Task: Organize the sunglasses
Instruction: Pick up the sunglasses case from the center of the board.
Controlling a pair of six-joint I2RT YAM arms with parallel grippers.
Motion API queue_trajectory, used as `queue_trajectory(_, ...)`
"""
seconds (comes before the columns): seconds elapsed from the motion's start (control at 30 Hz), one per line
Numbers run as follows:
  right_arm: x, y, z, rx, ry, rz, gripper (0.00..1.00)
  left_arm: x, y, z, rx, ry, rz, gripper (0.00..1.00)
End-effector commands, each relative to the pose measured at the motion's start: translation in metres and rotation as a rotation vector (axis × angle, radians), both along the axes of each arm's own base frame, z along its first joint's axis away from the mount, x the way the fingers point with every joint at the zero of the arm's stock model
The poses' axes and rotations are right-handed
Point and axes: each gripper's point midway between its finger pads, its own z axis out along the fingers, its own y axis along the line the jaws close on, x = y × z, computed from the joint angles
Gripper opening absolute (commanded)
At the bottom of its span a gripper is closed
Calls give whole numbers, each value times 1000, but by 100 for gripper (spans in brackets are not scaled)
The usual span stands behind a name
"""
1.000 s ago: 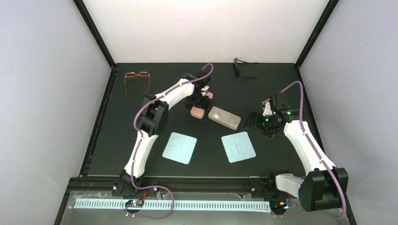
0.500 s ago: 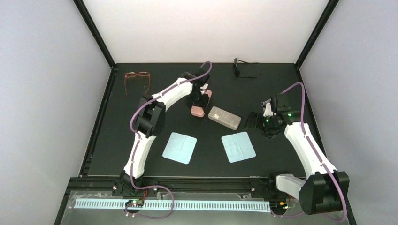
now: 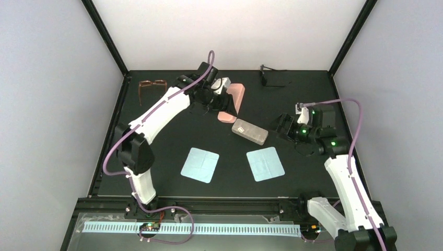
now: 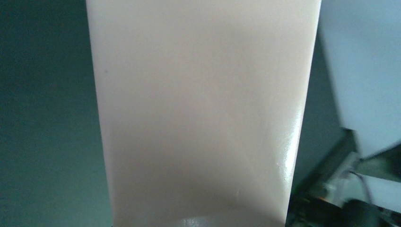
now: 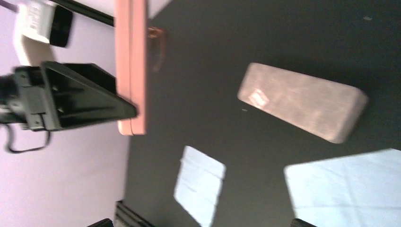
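The sunglasses [image 3: 271, 77], a thin black pair, lie at the table's back edge, right of centre, far from both grippers. My left gripper [image 3: 224, 97] is shut on the pink case [image 3: 234, 100] and holds it off the table, tilted. That pink case [image 4: 203, 113] fills the left wrist view and hides the fingers there. In the right wrist view the pink case [image 5: 131, 66] shows edge-on with a black left finger [image 5: 80, 101] against it. My right gripper [image 3: 286, 132] stands open and empty, just right of the grey case [image 3: 250, 132].
A brown-framed pair of glasses [image 3: 152, 88] lies at the back left. Two light blue cloths [image 3: 199, 164] [image 3: 265, 163] lie flat in front of the grey case [image 5: 302, 101]. Black frame posts run along both table sides.
My left arm has lifted the pink case off the table and carried it back and to the right, tilting it. My right arm has risen and turned a little.
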Motion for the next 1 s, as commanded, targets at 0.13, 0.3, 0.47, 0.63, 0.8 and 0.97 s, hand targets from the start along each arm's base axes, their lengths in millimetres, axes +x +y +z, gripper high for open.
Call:
queue_trajectory(0.13, -8, 29, 103, 328, -190, 79, 100, -76, -28, 113, -440, 63, -180, 2)
queue_trajectory(0.3, -19, 32, 147, 363, -309, 132, 100, -105, -28, 153, -564, 102, -250, 2)
queue_trajectory(0.47, -17, 41, 170, 450, -403, 210, 100, -124, -26, 181, -610, 92, -284, 2)
queue_trajectory(0.63, -18, 49, 194, 446, -460, 282, 100, -135, -22, 209, -672, 58, -289, 2)
queue_trajectory(0.8, -17, 64, 203, 489, -449, 351, 100, -139, -26, 230, -725, 45, -294, 1)
queue_trajectory(0.97, -25, 85, 227, 528, -483, 440, 100, -145, -30, 252, -761, 33, -314, 2)
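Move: My left hand already grips the pink sunglasses case in the air, its middle about 3 cm ahead of the finger pads. From my open right hand the pink case lies some 12 cm ahead and 15 cm to the left, at nearly the same height. The grey case lies on the board 9 cm ahead, 7 cm left and 21 cm below my right hand; the right cloth is about 5 cm back, 1 cm left and 23 cm down. I keep my left fingers shut on the pink case and raise it about 20 cm while drawing it back some 13 cm, swinging the fingers up by roughly 40 degrees until they point almost level to my right. My right hand, fingers wide open, climbs about 19 cm and drifts some 7 cm left, levelling out to face the case and closing in on it without gripping. ##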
